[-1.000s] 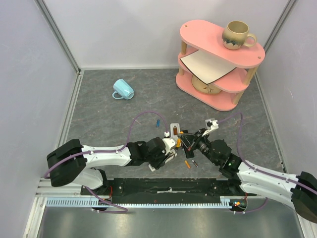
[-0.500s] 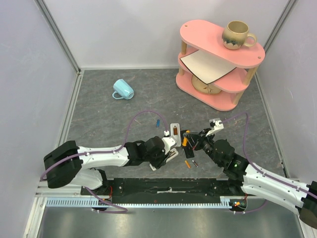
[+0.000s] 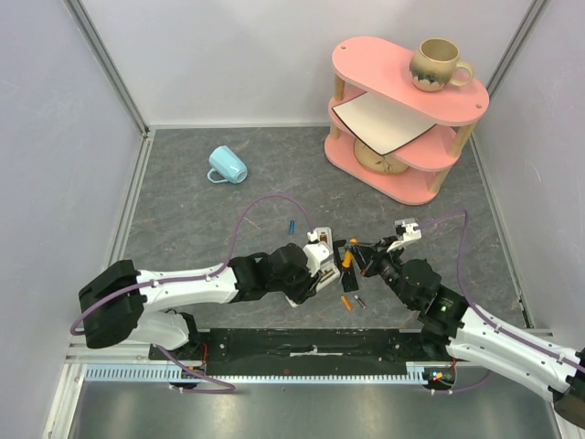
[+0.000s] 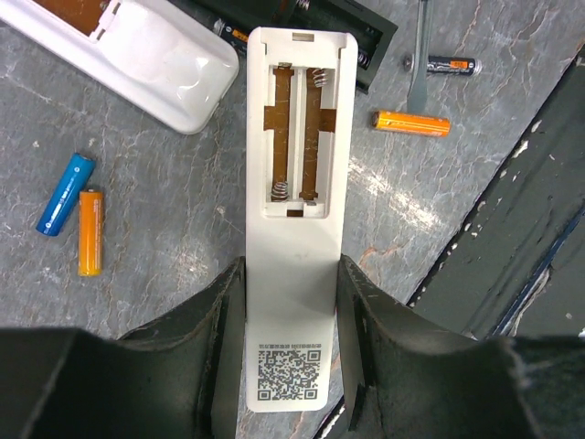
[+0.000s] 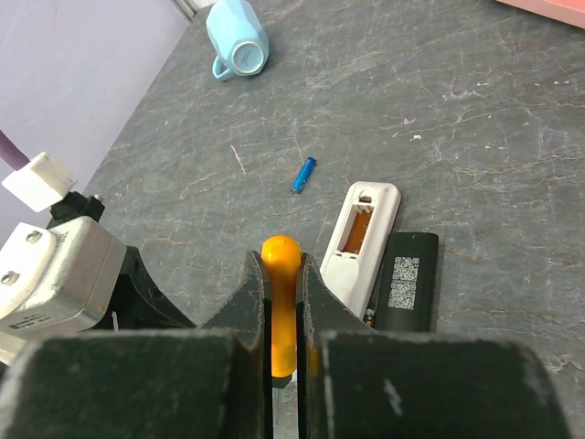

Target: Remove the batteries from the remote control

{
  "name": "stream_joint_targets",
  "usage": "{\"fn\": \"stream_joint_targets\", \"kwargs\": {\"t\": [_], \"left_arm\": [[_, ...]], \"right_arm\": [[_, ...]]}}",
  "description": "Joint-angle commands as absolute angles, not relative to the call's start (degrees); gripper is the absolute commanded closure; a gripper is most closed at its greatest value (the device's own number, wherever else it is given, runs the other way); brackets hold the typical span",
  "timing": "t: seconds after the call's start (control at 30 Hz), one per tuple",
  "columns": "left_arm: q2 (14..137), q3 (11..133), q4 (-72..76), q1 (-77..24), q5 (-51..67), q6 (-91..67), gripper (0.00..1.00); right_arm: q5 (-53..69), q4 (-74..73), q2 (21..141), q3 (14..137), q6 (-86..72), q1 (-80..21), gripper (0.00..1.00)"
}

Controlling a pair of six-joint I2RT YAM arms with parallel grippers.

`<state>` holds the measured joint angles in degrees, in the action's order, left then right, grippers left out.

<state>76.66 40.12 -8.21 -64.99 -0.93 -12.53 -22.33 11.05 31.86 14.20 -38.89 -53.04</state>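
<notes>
My left gripper (image 4: 291,274) is shut on the lower end of a white remote control (image 4: 294,128). Its back faces up, and the open battery bay holds only springs. On the grey floor lie loose batteries: a blue one (image 4: 64,192) beside an orange one (image 4: 90,230) at the left, and an orange one (image 4: 411,123) and a dark one (image 4: 452,64) at the right. Another blue battery (image 5: 303,174) lies farther off. My right gripper (image 5: 281,265) is shut on the orange-handled screwdriver (image 5: 281,302), just right of the left gripper (image 3: 315,274).
A second white remote (image 5: 361,242) with an open bay and a black remote (image 5: 407,282) lie side by side. A light blue mug (image 3: 226,165) lies on its side at the back left. A pink shelf (image 3: 402,119) with a mug stands at the back right.
My right arm has shifted a little to the right, drawing the screwdriver back from the remotes. My left gripper keeps its hold on the white remote and has lifted it a little.
</notes>
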Motion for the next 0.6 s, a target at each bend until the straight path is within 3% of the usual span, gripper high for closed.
{"fn": "stream_joint_targets", "kwargs": {"t": [0.0,0.33,0.57], "left_arm": [[75.41,43.06,-6.50,-64.78,-1.31,-11.69,0.98],[71.72,45.09,-9.05,-56.61,-2.29,-13.09,0.98],[64.79,42.46,-11.69,-41.25,-3.16,-18.54,0.98]], "right_arm": [[-24.00,10.02,30.76,16.70,-38.32,-53.17,1.00],[-23.82,9.41,30.76,16.87,-38.50,-53.17,1.00],[-23.73,9.58,32.60,17.14,-38.58,-53.17,1.00]]}}
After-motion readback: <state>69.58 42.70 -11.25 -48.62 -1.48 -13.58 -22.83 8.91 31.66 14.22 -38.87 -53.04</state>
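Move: The left hand grips the empty white remote some 7 cm above the table; open table, its likely spot, lies about 14 cm ahead and 12 left. A blue and orange battery pair lies 6 ahead, 4 left; the second white remote 9 ahead, 5 right; a lone blue battery 16 ahead, 4 left. From the right hand, holding the screwdriver, that spot is roughly 21 cm left, 4 ahead and 18 below. Left hand keeps its grip, carrying the empty remote 9 cm forward, 5 left, 5 up, swinging about 15 degrees counter-clockwise. ##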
